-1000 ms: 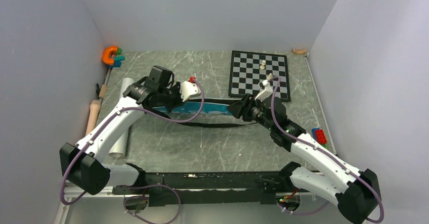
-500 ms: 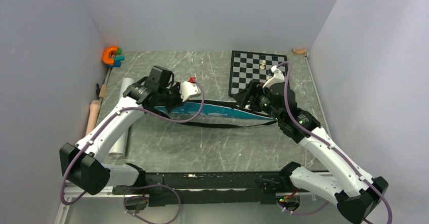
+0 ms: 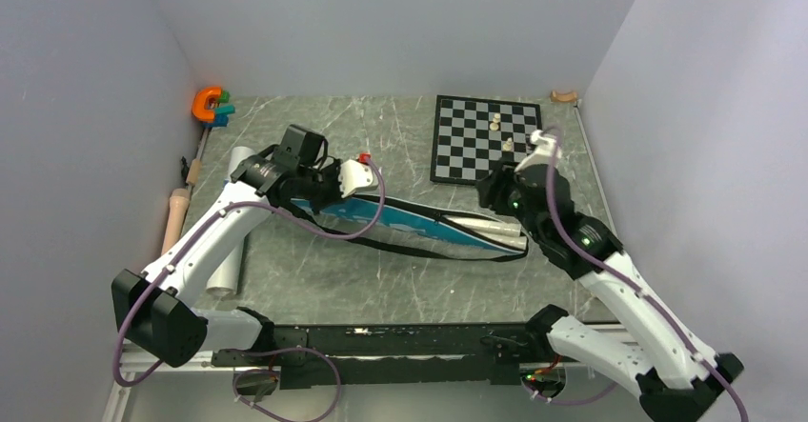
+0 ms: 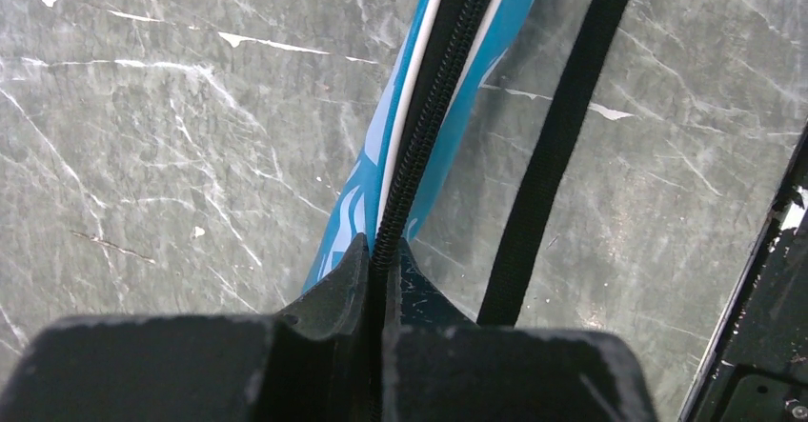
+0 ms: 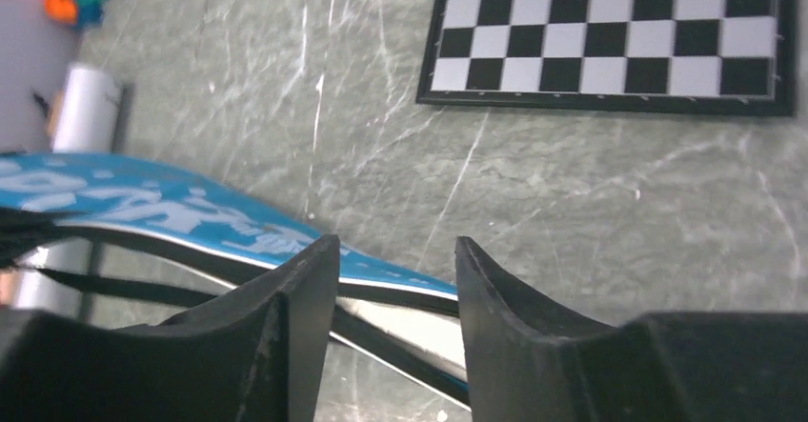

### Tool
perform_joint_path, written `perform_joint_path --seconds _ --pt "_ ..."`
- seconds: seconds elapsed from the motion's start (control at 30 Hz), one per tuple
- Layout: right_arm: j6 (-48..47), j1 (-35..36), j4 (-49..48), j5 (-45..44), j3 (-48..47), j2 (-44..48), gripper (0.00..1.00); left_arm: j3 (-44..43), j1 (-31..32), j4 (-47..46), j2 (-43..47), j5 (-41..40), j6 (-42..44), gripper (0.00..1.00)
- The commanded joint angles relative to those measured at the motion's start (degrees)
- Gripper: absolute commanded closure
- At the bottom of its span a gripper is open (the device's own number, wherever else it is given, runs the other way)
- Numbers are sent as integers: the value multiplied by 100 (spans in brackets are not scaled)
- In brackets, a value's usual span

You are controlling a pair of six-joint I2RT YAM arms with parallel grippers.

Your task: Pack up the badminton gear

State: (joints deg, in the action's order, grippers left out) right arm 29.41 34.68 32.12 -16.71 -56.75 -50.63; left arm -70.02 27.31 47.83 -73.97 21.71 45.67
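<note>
The long blue bag [image 3: 410, 217] lies slantwise across the middle of the table, its black strap [image 3: 400, 243] trailing on the near side. My left gripper [image 3: 329, 189] is shut on the bag's left end. In the left wrist view its fingertips [image 4: 383, 249] pinch the black zipper [image 4: 448, 70] between the blue sides [image 4: 491, 46]. My right gripper [image 3: 491, 191] hovers open over the right end. In the right wrist view nothing is between its fingers [image 5: 395, 246]; the lettered bag [image 5: 143, 203] lies below, pale rolls showing in its gap.
A chessboard [image 3: 486, 141] with pale pieces [image 3: 495, 122] lies at the back right, close behind the right gripper. A white tube [image 3: 233, 222] and a wooden peg [image 3: 176, 214] lie at the left. An orange toy [image 3: 208, 104] sits in the back left corner.
My right gripper has moved off the bag's right end and drawn back to the right. The bag's right end has swung toward the near side. The left gripper keeps its hold.
</note>
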Motion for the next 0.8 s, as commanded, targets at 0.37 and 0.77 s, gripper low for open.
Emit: perform_joint_path --seconds 0.37,0.77 --pt "1521 -130 1607 -2027 -353 741 100 -677 -36 -528 158 417 -504 100" --pt "987 -1800 928 -327 -1081 -117 100 -747 -330 -607 133 179 -824 100"
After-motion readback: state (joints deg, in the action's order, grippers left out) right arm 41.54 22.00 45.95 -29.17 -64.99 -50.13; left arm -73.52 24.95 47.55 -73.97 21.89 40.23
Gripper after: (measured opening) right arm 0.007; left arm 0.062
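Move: From the right hand, the racket handle ends in the bag's mouth lie about 11 cm to the right, 4 cm back and 12 cm below. The bag's middle is some 15 cm left, 1 cm back and 9 cm below; the chessboard's middle is roughly 29 cm ahead, 8 cm right and 25 cm below. From the left hand, which already pinches the bag, the handle ends lie about 44 cm right, 5 cm back and 5 cm lower. Swing the right gripper about 10 cm right towards the racket handle ends, dipping back 3 cm and then coming forward again, while its fingers close fully on nothing and the wrist turns some 30 degrees clockwise; finish slightly higher, above the bag's mouth. Keep the left fingers pinched on the bag, lift it about 2 cm and turn slightly counter-clockwise. ##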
